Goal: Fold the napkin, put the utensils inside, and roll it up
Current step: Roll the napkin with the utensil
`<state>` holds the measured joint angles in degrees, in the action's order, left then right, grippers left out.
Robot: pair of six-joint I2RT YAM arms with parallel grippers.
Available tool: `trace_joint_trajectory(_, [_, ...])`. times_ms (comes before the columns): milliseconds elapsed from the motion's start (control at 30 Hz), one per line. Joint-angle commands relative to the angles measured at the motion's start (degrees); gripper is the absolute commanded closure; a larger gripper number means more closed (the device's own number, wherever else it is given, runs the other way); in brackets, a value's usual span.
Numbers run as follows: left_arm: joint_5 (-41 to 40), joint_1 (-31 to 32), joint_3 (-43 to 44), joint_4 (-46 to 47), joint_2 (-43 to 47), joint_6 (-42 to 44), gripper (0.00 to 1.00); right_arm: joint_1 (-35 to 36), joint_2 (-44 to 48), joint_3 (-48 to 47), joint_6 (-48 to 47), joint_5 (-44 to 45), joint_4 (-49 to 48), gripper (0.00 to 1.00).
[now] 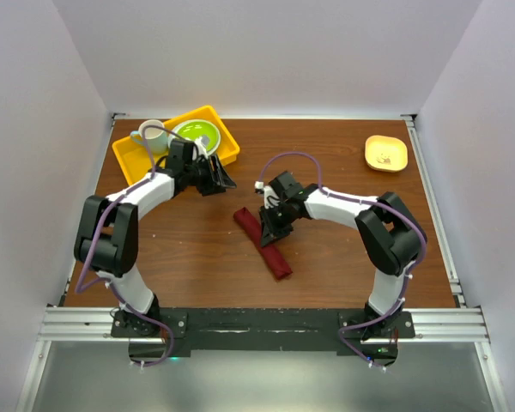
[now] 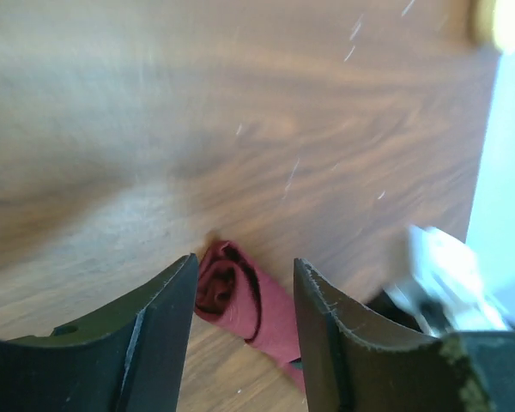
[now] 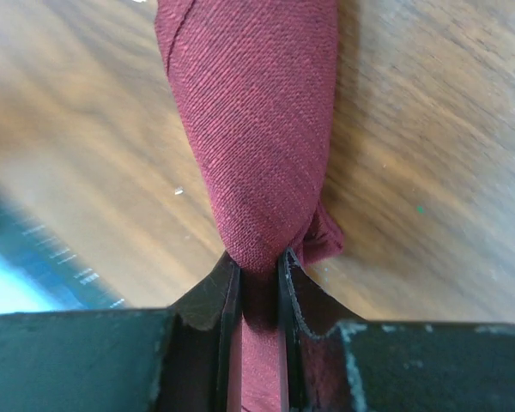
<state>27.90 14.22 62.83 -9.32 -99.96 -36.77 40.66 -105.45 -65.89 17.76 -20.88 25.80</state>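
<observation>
The napkin is a dark red roll lying diagonally on the wooden table, near the centre. My right gripper comes down on the middle of the roll. In the right wrist view its jaws are shut on a pinch of the napkin, and the cloth bulges out past the tips. My left gripper hangs open above the table beside the yellow tray, apart from the roll. In the left wrist view the spiral end of the napkin shows between its open fingers, farther off. The utensils are hidden.
At the back left is a yellow tray with a white mug and a green plate. A small yellow dish sits at the back right. White walls enclose the table on three sides.
</observation>
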Motion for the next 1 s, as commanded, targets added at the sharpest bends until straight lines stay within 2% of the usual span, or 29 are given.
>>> trace_joint_trajectory(0, [0.7,0.8,-1.0,0.8,5.5,-1.4,0.47,-5.2,-5.5,5.2,1.6,-22.8,-8.2,0.93])
trace_joint_trajectory(100, [3.6,3.5,-4.0,6.1,5.8,-4.4,0.51,-8.8,-8.0,6.7,3.5,-28.7,-11.6,0.92])
trace_joint_trajectory(167, [8.9,5.3,-6.5,14.7,4.1,-8.8,0.55,-11.0,-9.6,7.3,3.9,-31.7,-13.1,0.91])
trace_joint_trajectory(200, [10.4,6.9,-9.8,18.1,3.3,-11.1,0.61,-11.7,-9.9,7.7,4.0,-32.3,-13.5,0.91])
trace_joint_trajectory(233, [11.6,7.6,-11.5,26.1,1.8,-15.4,0.64,-12.3,-10.3,7.9,4.0,-32.9,-13.8,0.9])
trace_joint_trajectory(333, [13.1,9.1,-15.3,36.7,-2.0,-20.0,0.72,-14.3,-11.3,7.7,2.7,-34.1,-13.2,0.85])
trace_joint_trajectory(567, [12.4,8.7,-13.8,40.9,-11.0,-18.4,0.82,-14.7,-11.1,5.9,-0.5,-31.8,-7.3,0.81])
trace_joint_trajectory(700, [11.4,8.4,-13.9,40.1,-12.8,-17.0,0.84,-14.6,-6.9,3.8,-2.3,-24.2,-0.9,0.64])
trace_joint_trajectory(733, [11.0,8.4,-14.0,39.0,-12.8,-16.1,0.84,-14.4,-4.5,3.1,-2.6,-19.6,0.8,0.6])
trace_joint_trajectory(767, [11.0,8.4,-14.0,38.8,-12.7,-15.7,0.84,-14.2,-3.2,1.8,-3.3,-17.5,4.0,0.53])
trace_joint_trajectory(900, [10.9,8.4,-14.4,37.4,-12.5,-14.6,0.84,-10.6,2.7,-0.8,-4.5,-8.1,10.2,0.38])
trace_joint_trajectory(967, [10.9,8.4,-14.4,36.7,-12.1,-14.4,0.84,-7.2,4.5,-1.3,-4.3,-3.5,12.4,0.36])
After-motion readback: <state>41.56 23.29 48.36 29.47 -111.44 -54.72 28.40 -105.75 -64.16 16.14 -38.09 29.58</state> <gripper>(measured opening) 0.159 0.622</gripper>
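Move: The far-left end of the napkin roll lies about 7 cm back, 6 cm right and 7 cm below the open left gripper. The yellow tray stands some 9 cm ahead and 12 cm left of that gripper, about 7 cm lower. The right gripper already pinches the roll near its middle; from there the far-left end is about 7 cm ahead and 7 cm left, the near end some 9 cm back and 3 cm right. Keep the right fingers shut on the roll and turn that wrist roughly 35 degrees nearly in place, left side rising, then open, let go and ease off to the right. Meanwhile lift the left gripper about 4 cm, swing it right, back and down onto the roll's far-left end, rolling its left side down some 20 degrees and closing the fingers on the cloth. ##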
